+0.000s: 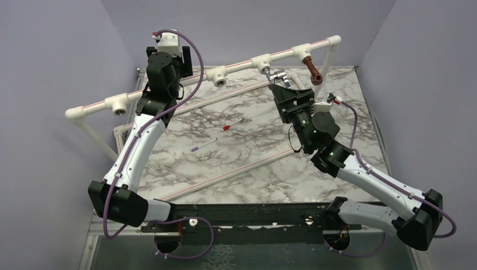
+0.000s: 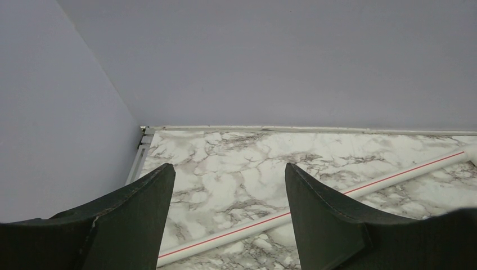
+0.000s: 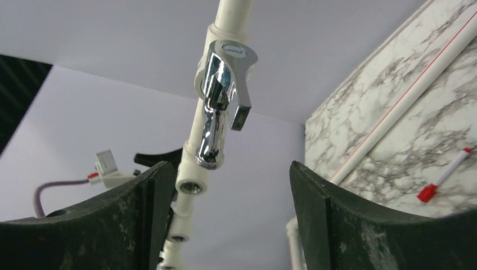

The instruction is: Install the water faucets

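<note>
A shiny chrome water faucet (image 1: 276,75) with a lever handle hangs from a tee on the raised white pipe rail (image 1: 169,89). In the right wrist view the chrome faucet (image 3: 222,107) stands just beyond my fingertips, apart from them. My right gripper (image 1: 284,85) (image 3: 230,174) is open right below it, with nothing between the fingers. A reddish-brown water faucet (image 1: 312,69) sits in the tee further right on the rail. My left gripper (image 1: 191,61) (image 2: 229,174) is open and empty at the rail's back left, over the marble table (image 2: 236,163).
Open tee sockets (image 1: 219,76) (image 1: 119,107) (image 3: 191,183) remain along the rail. A red-tipped stick (image 1: 226,128) (image 3: 444,177) and a purple-tipped stick (image 1: 198,148) lie mid-table. White pipes with red stripes (image 1: 225,175) (image 2: 337,197) lie on the marble. Purple walls close in on three sides.
</note>
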Tool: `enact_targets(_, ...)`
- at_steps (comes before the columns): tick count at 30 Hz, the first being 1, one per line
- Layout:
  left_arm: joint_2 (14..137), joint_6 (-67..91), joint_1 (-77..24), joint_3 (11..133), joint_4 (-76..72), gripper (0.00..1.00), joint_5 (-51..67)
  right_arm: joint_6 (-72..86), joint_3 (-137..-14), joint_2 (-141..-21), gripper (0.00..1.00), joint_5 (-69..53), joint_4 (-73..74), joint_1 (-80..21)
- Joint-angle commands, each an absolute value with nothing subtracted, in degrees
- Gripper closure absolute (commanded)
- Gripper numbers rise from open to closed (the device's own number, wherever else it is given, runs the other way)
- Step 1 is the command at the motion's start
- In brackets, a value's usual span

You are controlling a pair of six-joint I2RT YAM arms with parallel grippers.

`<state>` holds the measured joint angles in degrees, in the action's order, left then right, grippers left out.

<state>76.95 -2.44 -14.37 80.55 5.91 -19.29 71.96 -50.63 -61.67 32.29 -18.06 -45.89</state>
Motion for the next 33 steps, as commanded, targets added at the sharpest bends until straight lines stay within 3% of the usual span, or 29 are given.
enact_targets(1,78.05,-2.15,-13.72,79.81,10.68,0.27,-18.87,58.90,-48.38,-56.80,0.21,27.29,-12.77,-45.70)
enact_targets(15,78.33,-2.21,-13.71,80.07,11.18,0.27,-18.73,6.20,-44.50,-44.30,0.23,19.06,-9.47,-45.69)
enact_targets(23,78.30,-1.93,-13.72,80.33,11.49,0.27,-18.27,-26.75,-45.47,-45.17,0.19,13.68,-9.29,-45.67)
enact_targets(33,78.11,-2.02,-13.71,80.15,11.34,0.26,-18.20,-51.89,-45.21,-47.21,0.17,12.82,-16.14,-45.69)
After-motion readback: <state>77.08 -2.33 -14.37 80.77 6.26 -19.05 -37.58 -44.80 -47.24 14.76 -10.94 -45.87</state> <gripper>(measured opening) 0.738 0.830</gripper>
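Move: The chrome faucet that the right hand has just let go of is about 6 cm ahead of it, 3 cm to its left and 1 cm higher. The brown tap on the next tee stands roughly 8 cm ahead, 8 cm right and 2 cm above this hand; the empty tee on the other side is some 6 cm ahead, 21 cm left and 2 cm up. From the idle left hand the faucet lies around 34 cm right, 6 cm back and 5 cm lower. To its right and back, sinking slightly, the right hand draws away from the chrome faucet by some 5 cm, easing forward again by about 1.5 cm late on. All the while the wrist rolls about 100 degrees, the hand's left side going down, and the fingers swing a little left to aim at the faucet. They stay wide open and empty. ##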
